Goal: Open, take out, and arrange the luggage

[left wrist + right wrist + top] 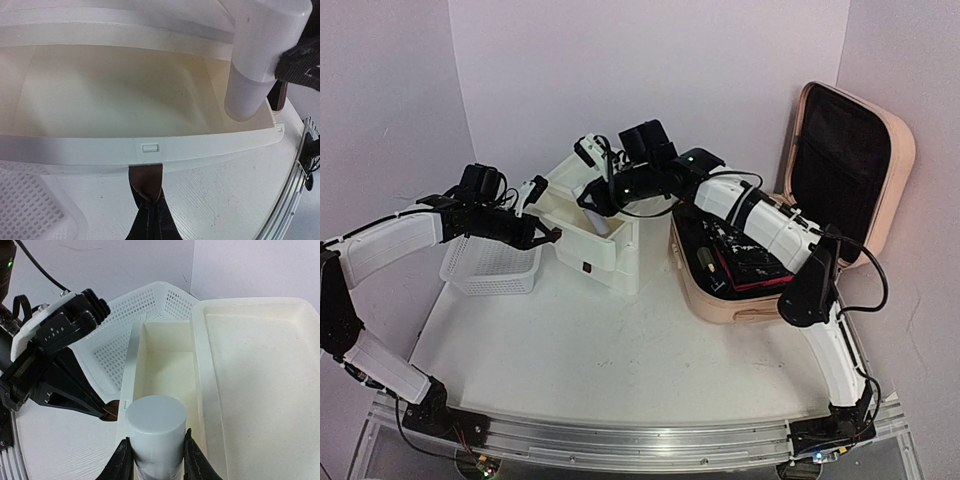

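The peach-pink luggage lies open at the right, its black-lined lid upright and dark items inside. My left gripper is shut on the brown pull tab of the white drawer box, whose drawer is pulled out. My right gripper is shut on a white cylindrical bottle. It holds the bottle aslant, lower end down in the open drawer near the front wall.
A white mesh basket stands left of the drawer box, just behind my left arm. The box's flat top lies behind the drawer. The right arm reaches across from the luggage side.
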You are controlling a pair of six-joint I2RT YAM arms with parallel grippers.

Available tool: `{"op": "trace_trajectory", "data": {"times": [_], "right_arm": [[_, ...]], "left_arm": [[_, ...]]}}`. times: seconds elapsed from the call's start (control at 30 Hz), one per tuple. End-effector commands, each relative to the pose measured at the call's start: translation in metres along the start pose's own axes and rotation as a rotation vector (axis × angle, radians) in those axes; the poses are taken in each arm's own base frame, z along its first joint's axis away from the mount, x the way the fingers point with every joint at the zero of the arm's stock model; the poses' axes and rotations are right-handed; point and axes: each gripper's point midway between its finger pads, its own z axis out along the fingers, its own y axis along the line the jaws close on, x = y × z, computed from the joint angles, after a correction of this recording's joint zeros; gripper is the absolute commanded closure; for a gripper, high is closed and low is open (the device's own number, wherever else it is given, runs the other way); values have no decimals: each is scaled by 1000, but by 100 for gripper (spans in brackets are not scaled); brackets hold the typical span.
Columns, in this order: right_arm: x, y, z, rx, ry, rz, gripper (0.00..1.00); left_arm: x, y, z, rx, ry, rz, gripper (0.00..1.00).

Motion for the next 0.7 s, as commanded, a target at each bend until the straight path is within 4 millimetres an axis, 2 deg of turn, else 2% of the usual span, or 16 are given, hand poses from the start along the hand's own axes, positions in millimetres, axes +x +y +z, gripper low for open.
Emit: {"op": "trace_trajectory", "data": {"times": [0.0,0.3,0.4,0.53,0.6,0.67], "right_arm": [[5,10,19,25,-3,-106,87],[38,-4,52,123,69,-148,86],[41,-7,57,142,73,-130,75],[35,-12,52,174,59,-88,52],[25,-13,43,186,41,-65,42],[9,-11,29,186,11,-43,37]], "left_arm": [[-31,-10,-9,21,-98,74,100],[-31,-9,-8,17,-103,57,100],[-31,-8,-7,13,-102,61,100],[-32,-3,-4,-8,-102,68,100],[-32,-2,-2,-8,-99,66,100],[-31,-1,0,-7,-94,63,100]]}}
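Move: The inside of the open drawer, where the bottle in my right hand is going, has its middle about 4 cm to the left of that hand, 1 cm ahead and 9 cm down. From this hand, the drawer's brown tab sits 7 cm left, 4 cm back and 8 cm below, and the cabinet top some 8 cm ahead, 2 cm right and 3 cm lower. From my left hand, shut on the tab, the drawer's middle is about 5 cm ahead, 5 cm right and 2 cm below. I sink my right hand about 5 cm into the drawer, easing slightly left and dipping the fingertips roughly 10 degrees, the bottle still pinched between them. Once down, I edge a couple of centimetres forward and spread the fingers to about twice their gap, letting go of the bottle. My left hand stays put, keeping its pinch on the brown tab. ##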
